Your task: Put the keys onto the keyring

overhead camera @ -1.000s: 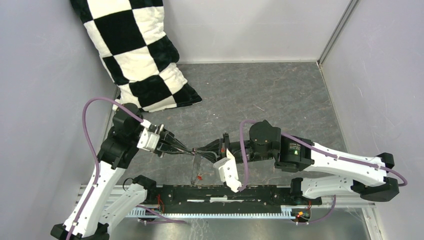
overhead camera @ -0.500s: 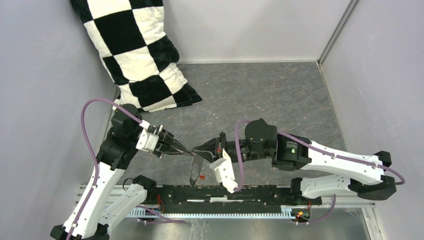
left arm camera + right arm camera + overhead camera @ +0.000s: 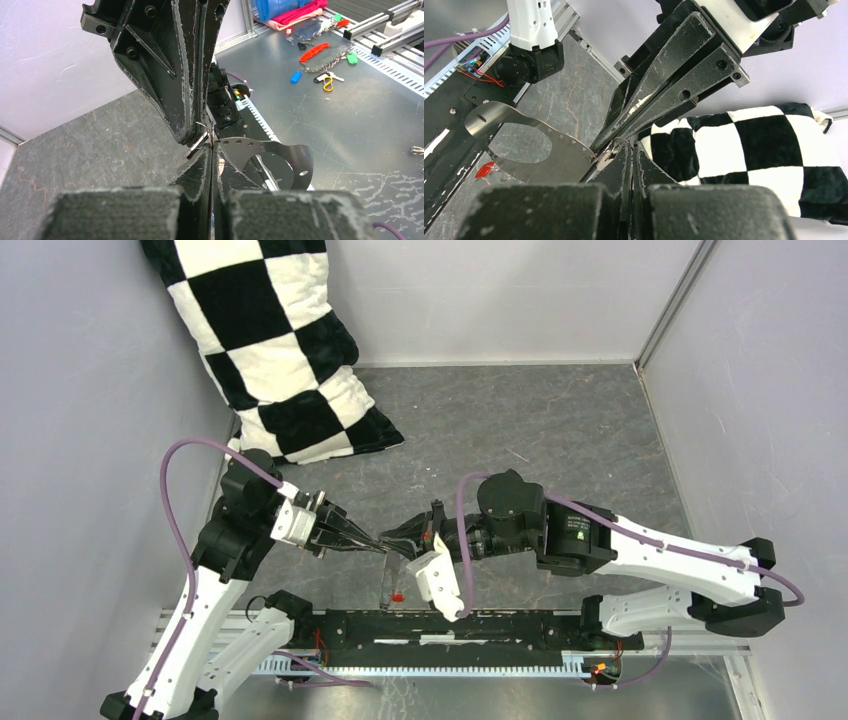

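Note:
The keyring (image 3: pixel 391 575) is a grey flat metal hoop with small holes, hanging edge-on between the arms. In the right wrist view the keyring (image 3: pixel 531 150) shows broad and oval, with a red key (image 3: pixel 484 170) at its lower end, also the red key (image 3: pixel 398 594) from above. My left gripper (image 3: pixel 210 150) is shut on the keyring (image 3: pixel 272 150) at its top edge. My right gripper (image 3: pixel 631 148) meets it tip to tip, shut on a small silvery key (image 3: pixel 607 158) with a thin wire loop. From above, left gripper (image 3: pixel 383 546) and right gripper (image 3: pixel 393 538) touch.
A black-and-white checkered pillow (image 3: pixel 270 340) leans in the back left corner. Grey walls close in the dark mat (image 3: pixel 540 430). The black rail (image 3: pixel 450 628) runs along the near edge. Beyond it, spare coloured keys and tags (image 3: pixel 320 55) lie on a metal surface.
The right arm has shifted a little to the left, its wrist closer to the left gripper. Both grippers stay shut, tips together, with the hoop hanging below.

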Motion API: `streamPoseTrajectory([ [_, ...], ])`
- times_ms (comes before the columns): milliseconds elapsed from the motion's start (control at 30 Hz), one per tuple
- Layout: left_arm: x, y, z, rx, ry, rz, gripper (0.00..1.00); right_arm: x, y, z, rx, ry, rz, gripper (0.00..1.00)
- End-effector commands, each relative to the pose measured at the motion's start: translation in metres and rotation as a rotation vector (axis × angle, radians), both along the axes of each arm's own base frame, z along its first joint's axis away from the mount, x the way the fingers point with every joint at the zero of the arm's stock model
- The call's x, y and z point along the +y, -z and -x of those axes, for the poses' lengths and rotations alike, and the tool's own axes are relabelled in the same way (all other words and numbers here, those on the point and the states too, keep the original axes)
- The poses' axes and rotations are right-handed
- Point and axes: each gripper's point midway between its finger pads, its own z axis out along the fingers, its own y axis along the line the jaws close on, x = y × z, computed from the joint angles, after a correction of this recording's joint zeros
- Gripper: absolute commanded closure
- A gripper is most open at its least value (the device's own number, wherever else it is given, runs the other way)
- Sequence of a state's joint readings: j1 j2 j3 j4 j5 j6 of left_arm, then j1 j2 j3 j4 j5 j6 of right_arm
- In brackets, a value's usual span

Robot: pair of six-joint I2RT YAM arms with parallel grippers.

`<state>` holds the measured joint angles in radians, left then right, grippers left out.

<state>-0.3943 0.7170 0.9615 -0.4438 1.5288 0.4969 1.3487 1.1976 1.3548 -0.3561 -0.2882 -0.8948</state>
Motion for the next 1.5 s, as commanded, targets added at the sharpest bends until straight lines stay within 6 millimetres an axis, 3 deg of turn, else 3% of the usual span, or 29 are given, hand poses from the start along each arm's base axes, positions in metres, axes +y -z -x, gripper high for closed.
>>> streamPoseTrajectory([
  [0, 0.003, -0.008, 0.011, -0.028, 0.055, 0.022, 0.98, 0.009, -0.017, -0.004, -0.007, 0.016, -0.041, 1.0],
  [633, 0.002, -0.007, 0.007, -0.059, 0.011, 0.026, 0.98, 0.02, 0.013, -0.028, 0.096, 0.171, 0.107, 0.9],
  [967, 0.003, -0.008, 0.009, -0.063, 0.013, 0.028, 0.98, 0.017, 0.009, -0.025, 0.098, 0.154, 0.095, 0.77],
  [1467, 0.003, -0.009, 0.01, -0.085, 0.016, 0.034, 0.98, 0.014, 0.01, -0.029, 0.115, 0.189, 0.164, 0.67],
])
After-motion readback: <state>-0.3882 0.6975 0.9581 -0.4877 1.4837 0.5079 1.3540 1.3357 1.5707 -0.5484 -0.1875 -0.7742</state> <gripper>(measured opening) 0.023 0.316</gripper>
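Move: The wire ring stands right at the left fingertips, about 1 cm to the right of that hand's point and level with it. From the right hand the wire ring lies roughly 1 cm to the left, level and neither ahead nor back. The metal plate, still held at its near edge by the left fingers, has its middle about 5 cm back, 1 cm left and 2 cm below the right hand; the red tag hangs some 9 cm straight back and 7 cm below it. The right hand eases left and then forward across the left fingertips, about 2 cm in all, tipping its fingers a little downward and turning clockwise for a total turn of some 10 degrees, while its shut fingers spread to about a third open, the wire ring's free side ending between the pads. The left hand stays almost in place, keeping its closed pinch on the wire ring and the edge of the metal plate. ##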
